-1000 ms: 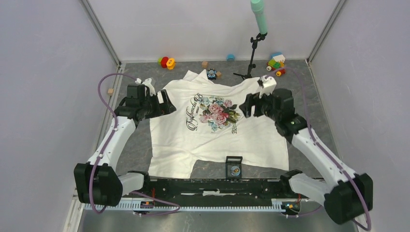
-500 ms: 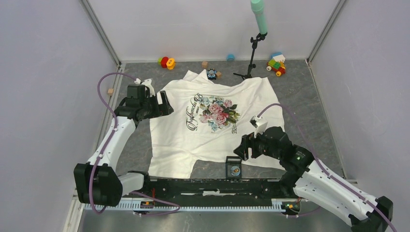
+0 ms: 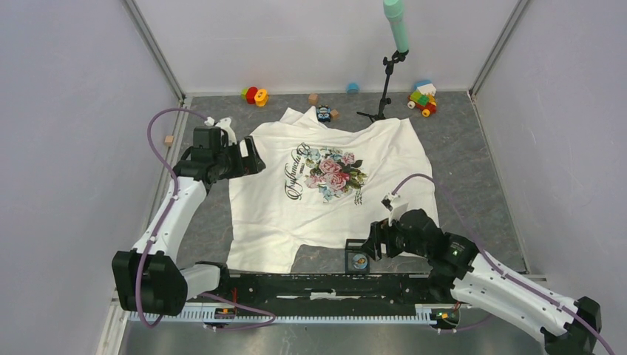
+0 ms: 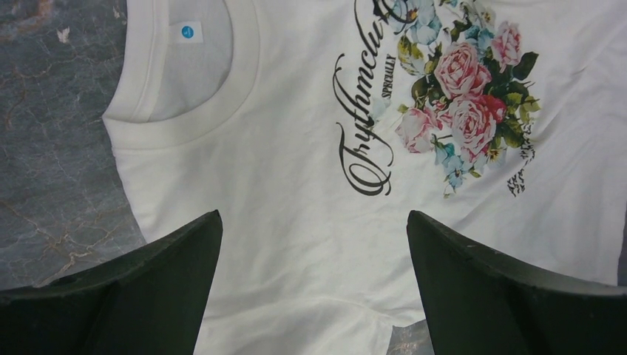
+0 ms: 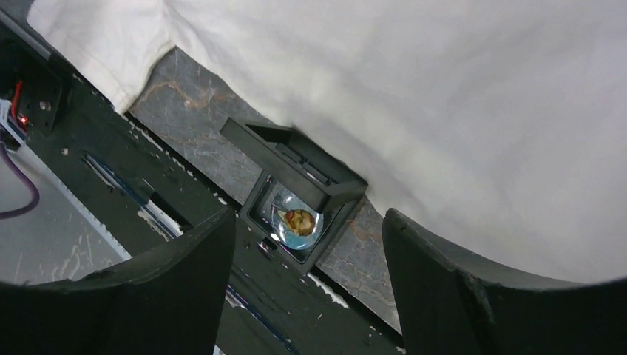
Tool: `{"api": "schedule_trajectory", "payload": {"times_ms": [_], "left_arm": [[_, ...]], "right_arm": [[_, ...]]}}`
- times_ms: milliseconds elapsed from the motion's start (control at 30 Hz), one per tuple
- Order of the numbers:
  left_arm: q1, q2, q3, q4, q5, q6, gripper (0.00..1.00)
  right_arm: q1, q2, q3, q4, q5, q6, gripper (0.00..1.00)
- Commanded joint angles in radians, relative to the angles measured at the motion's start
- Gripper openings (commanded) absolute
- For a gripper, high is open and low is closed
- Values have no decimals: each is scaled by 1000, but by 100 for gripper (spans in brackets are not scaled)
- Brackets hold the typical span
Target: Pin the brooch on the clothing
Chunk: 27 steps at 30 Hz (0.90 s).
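The clothing (image 3: 333, 192), a white T-shirt with a rose print and black script, lies spread flat on the grey table. The brooch (image 3: 359, 260) (image 5: 297, 219), a small round bluish disc, sits inside an open black square holder (image 5: 296, 194) at the shirt's near hem. My right gripper (image 3: 375, 240) (image 5: 307, 255) hovers open just to the right of the holder, nothing between its fingers. Over the shirt's left shoulder, near the collar (image 4: 185, 89), my left gripper (image 3: 255, 157) (image 4: 314, 251) hangs wide open and empty above the white cloth.
Small toys lie along the back edge: a red and yellow one (image 3: 255, 95), a black-and-blue one (image 3: 323, 113), a coloured block car (image 3: 422, 97), wooden cubes. A black stand with a green pole (image 3: 392, 66) rises behind the shirt. The black rail (image 3: 325, 285) runs along the near edge.
My right arm has swung from beside the shirt's rose print down to the near hem, ending beside the brooch holder. The left arm has stayed put.
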Motion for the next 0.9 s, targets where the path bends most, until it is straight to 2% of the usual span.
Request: {"api": "schedule_trajectory", "payload": {"times_ms": [0, 200, 433, 600, 867], "left_arm": [[-3, -5, 104, 22, 40, -34, 100], [-3, -4, 115, 46, 23, -32, 100], [-3, 17, 80, 57, 45, -38, 100], [-3, 14, 72, 65, 53, -44, 100], [-3, 9, 54, 68, 60, -50, 100]], "right_arm": [[101, 0, -68, 84, 102, 116, 77], [278, 58, -109, 139, 298, 254, 78], [463, 244, -48, 107, 484, 376, 79], [511, 307, -25, 120, 521, 403, 78], [520, 339, -7, 116, 541, 414, 78]]}}
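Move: The brooch in its open black box lies some 5 cm back from the right hand, about 2 cm to its left and roughly 10 cm below. The box's raised lid stands level with the hand in depth, about 3 cm left and 8 cm down; the clothing's floral print lies some 20 cm ahead, 9 cm left and 12 cm below. From the left hand, the brooch is about 25 cm back, 27 cm right and 17 cm lower. Down and back towards the brooch goes the right hand, sinking about 6.5 cm and drawing back nearly 4, most of it early, then almost stopping just above the open box; its leftward-slanting fingers stay open and tip some 10 degrees steeper. The empty left hand rises about 4 cm over the clothing, easing forward 2, then sinks back a little. ##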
